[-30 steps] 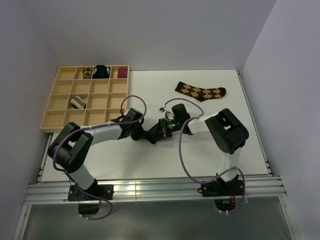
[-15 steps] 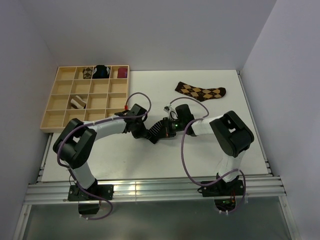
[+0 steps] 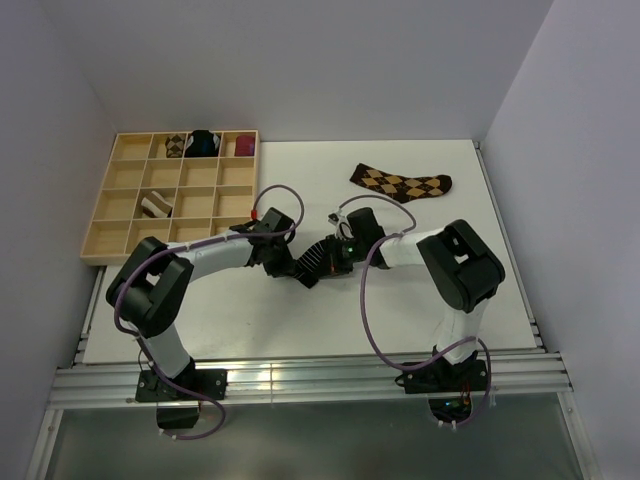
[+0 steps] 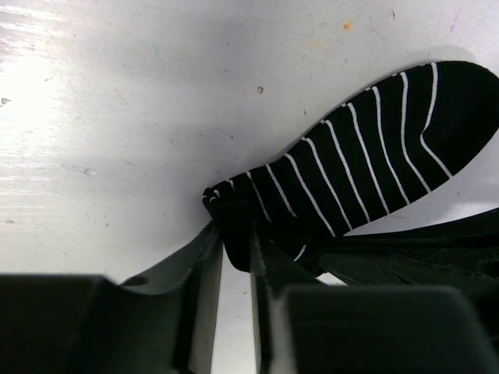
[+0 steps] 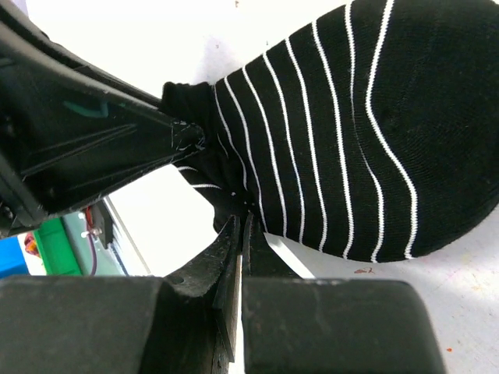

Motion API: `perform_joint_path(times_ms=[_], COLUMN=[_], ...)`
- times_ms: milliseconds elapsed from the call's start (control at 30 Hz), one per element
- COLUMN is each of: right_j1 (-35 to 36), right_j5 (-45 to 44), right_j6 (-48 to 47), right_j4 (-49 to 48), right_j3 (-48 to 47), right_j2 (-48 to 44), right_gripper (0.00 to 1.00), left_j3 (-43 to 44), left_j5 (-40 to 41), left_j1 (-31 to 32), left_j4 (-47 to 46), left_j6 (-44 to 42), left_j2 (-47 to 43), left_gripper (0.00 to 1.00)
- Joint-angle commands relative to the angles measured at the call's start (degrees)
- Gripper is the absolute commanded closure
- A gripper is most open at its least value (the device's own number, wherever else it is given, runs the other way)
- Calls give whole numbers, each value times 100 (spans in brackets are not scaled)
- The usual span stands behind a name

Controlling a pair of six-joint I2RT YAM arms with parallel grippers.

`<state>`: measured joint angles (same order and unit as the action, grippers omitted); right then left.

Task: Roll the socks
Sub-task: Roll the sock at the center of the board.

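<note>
A short black sock with thin white stripes (image 3: 310,263) lies in the middle of the table between my two grippers. In the left wrist view my left gripper (image 4: 236,234) is shut on the bunched cuff end of this sock (image 4: 374,148). The rest of the sock spreads flat to the upper right. In the right wrist view my right gripper (image 5: 243,218) is shut on the edge of the same sock (image 5: 351,132), close to the left gripper (image 5: 86,148). A brown-and-tan argyle sock (image 3: 400,183) lies flat at the back right. A brown-and-cream striped sock (image 3: 155,206) sits bundled in the tray.
A wooden tray (image 3: 120,225) with many compartments stands at the left. Its back row holds an argyle bundle (image 3: 175,147), a black-and-blue bundle (image 3: 205,143) and a maroon bundle (image 3: 244,146). Purple cables loop over both arms. Walls close in the table on three sides.
My left forearm has shifted slightly toward the middle and the right wrist has shifted slightly right. Both grippers stay together at the black striped sock.
</note>
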<state>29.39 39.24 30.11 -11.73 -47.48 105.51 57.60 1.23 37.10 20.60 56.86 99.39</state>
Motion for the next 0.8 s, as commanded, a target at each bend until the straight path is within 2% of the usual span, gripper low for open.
perform_joint_path(times_ms=[0, 100, 167, 233, 500, 633, 767], right_j1=[32, 102, 129, 146, 164, 173, 173], right_j5=[-689, -804, -822, -831, -883, -892, -927], right_j6=[-286, -374, -409, -418, -453, -453, -479], right_j4=[706, 935, 1049, 1102, 1322, 1348, 1375], right_j3=[-208, -340, -410, -463, -569, -586, -569], right_j2=[136, 197, 250, 285, 391, 408, 400], right_gripper=[100, 100, 100, 100, 100, 100, 100], left_j3=[-29, -222, -363, -609, -1594, -1726, -1980], left_j5=[175, 245, 342, 412, 352, 176, 35], left_j1=[8, 8, 8, 8, 8, 8, 8], left_j4=[41, -196, -310, -521, -1400, -1602, -2286], left_j6=[-149, -61, 26, 88, 282, 448, 834], left_j2=[-270, -612, -815, -1123, -1836, -1678, -1528], left_gripper=[74, 59, 45, 39, 39, 40, 40])
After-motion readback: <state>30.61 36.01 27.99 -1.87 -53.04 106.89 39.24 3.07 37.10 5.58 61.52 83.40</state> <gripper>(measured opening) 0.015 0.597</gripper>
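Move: The left fingers are still at the striped sock's folded cuff, just starting to part. From them the sock's foot lies about 4 cm ahead and 4 cm right, and the compartment box's middle some 18 cm ahead and 27 cm left. The right fingers already pinch the sock near the fold; from them the cuff is about 3 cm left and level front-to-back, the foot roughly 3 cm ahead and 1 cm right. Open the left gripper to let go of the striped sock's cuff and lift clear by nearly 4 cm, drawing left and back as it rises and tilting some 10 degrees; then sink about half of that height again beside the sock, fingers spread. Keep the right fingers shut on the fold and hold the sock in place, letting the right wrist roll by only about 5 degrees. ##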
